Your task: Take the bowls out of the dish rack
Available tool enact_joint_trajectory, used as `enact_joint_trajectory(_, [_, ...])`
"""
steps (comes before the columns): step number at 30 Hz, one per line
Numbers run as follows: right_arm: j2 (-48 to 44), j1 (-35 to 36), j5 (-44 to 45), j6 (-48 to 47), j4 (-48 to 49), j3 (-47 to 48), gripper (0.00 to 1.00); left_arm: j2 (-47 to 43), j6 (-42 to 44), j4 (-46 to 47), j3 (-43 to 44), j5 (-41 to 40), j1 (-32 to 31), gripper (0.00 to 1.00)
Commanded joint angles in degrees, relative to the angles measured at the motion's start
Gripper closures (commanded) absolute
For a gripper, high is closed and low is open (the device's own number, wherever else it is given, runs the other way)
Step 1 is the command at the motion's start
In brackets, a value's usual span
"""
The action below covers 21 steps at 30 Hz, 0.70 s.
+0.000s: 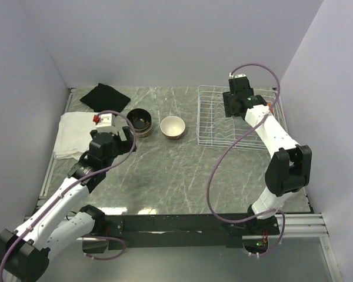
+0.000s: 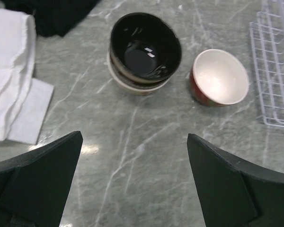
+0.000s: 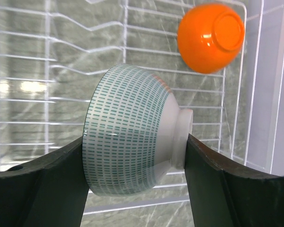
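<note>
My right gripper is shut on a white bowl with teal dashes, one finger on its rim and the other on its foot. The bowl is held on its side over the white wire dish rack. An orange bowl lies upside down in the rack's far corner. In the top view the right gripper hangs over the dish rack at the back right. My left gripper is open above bare table, short of a black bowl stacked on another bowl and a red bowl with a white inside.
A folded white cloth and a black cloth lie at the back left. The stacked bowls and the red bowl stand mid-table, left of the rack. Walls close in the table on three sides.
</note>
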Motion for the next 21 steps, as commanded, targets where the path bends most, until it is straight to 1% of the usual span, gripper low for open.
enact_joint_trajectory(1, [-5.6, -0.2, -3.7, 1.7, -0.1, 5.8, 0.52, 4.0, -2.0, 3.7, 5.8, 5.7, -0.5, 0.01])
enact_joint_trajectory(5, [-7.8, -0.2, -9.4, 2.5, -1.0, 7.0, 0.52, 9.8, -3.5, 6.4, 9.7, 9.5, -1.5, 0.01])
enact_joint_trajectory(6, [-8.5, -0.1, -11.9, 4.5, -1.3, 7.2, 0.52, 12.2, -3.9, 7.1, 11.4, 11.3, -1.9, 0.01])
enact_joint_trajectory(9, [-9.8, 0.1, -17.5, 6.1, -1.6, 7.3, 0.52, 17.4, -5.6, 9.8, 14.8, 15.1, -2.6, 0.01])
enact_joint_trajectory(13, [-10.8, 1.3, -21.9, 7.6, -1.6, 6.7, 0.52, 23.6, -7.9, 14.6, 18.2, 18.2, -4.7, 0.01])
enact_joint_trajectory(14, [-11.2, 1.8, -22.0, 7.9, -1.5, 6.4, 0.52, 25.8, -8.2, 15.3, 19.4, 18.8, -5.0, 0.0])
enact_joint_trajectory(17, [-12.2, 3.7, -25.7, 9.0, -0.9, 5.3, 0.52, 30.4, -9.5, 17.3, 22.0, 20.8, -6.1, 0.01])
enact_joint_trajectory(21, [-13.7, 5.9, -30.6, 11.9, 1.0, 3.5, 0.52, 34.7, -11.4, 19.9, 24.2, 23.4, -7.4, 0.01])
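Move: The teal bowl, pinched in the right gripper above the rack, lies about 48 cm to the right of the open left gripper, 14 cm farther out and about level with it. Nearer the left hand, the red bowl stands 20 cm right, 15 ahead and 16 below, and the dark bowl stack 4 cm right, 18 ahead. From the right hand, the left gripper is 48 cm left and 14 back, the red bowl 28 left and 1 ahead, the orange bowl 15 right and 9 ahead, 13 below. The left arm sweeps its wide-open gripper about 16 cm right and 7 cm forward, rising slightly, past the near side of the dark stack towards the teal bowl, swinging some 20 degrees clockwise with its left side dipping. The right arm keeps its pinch on the teal bowl and comes to meet it, carrying the bowl about 10 cm left and 7 cm up while drifting a little back, rolling its left side up some 25 degrees and swinging about 15 degrees counter-clockwise. ##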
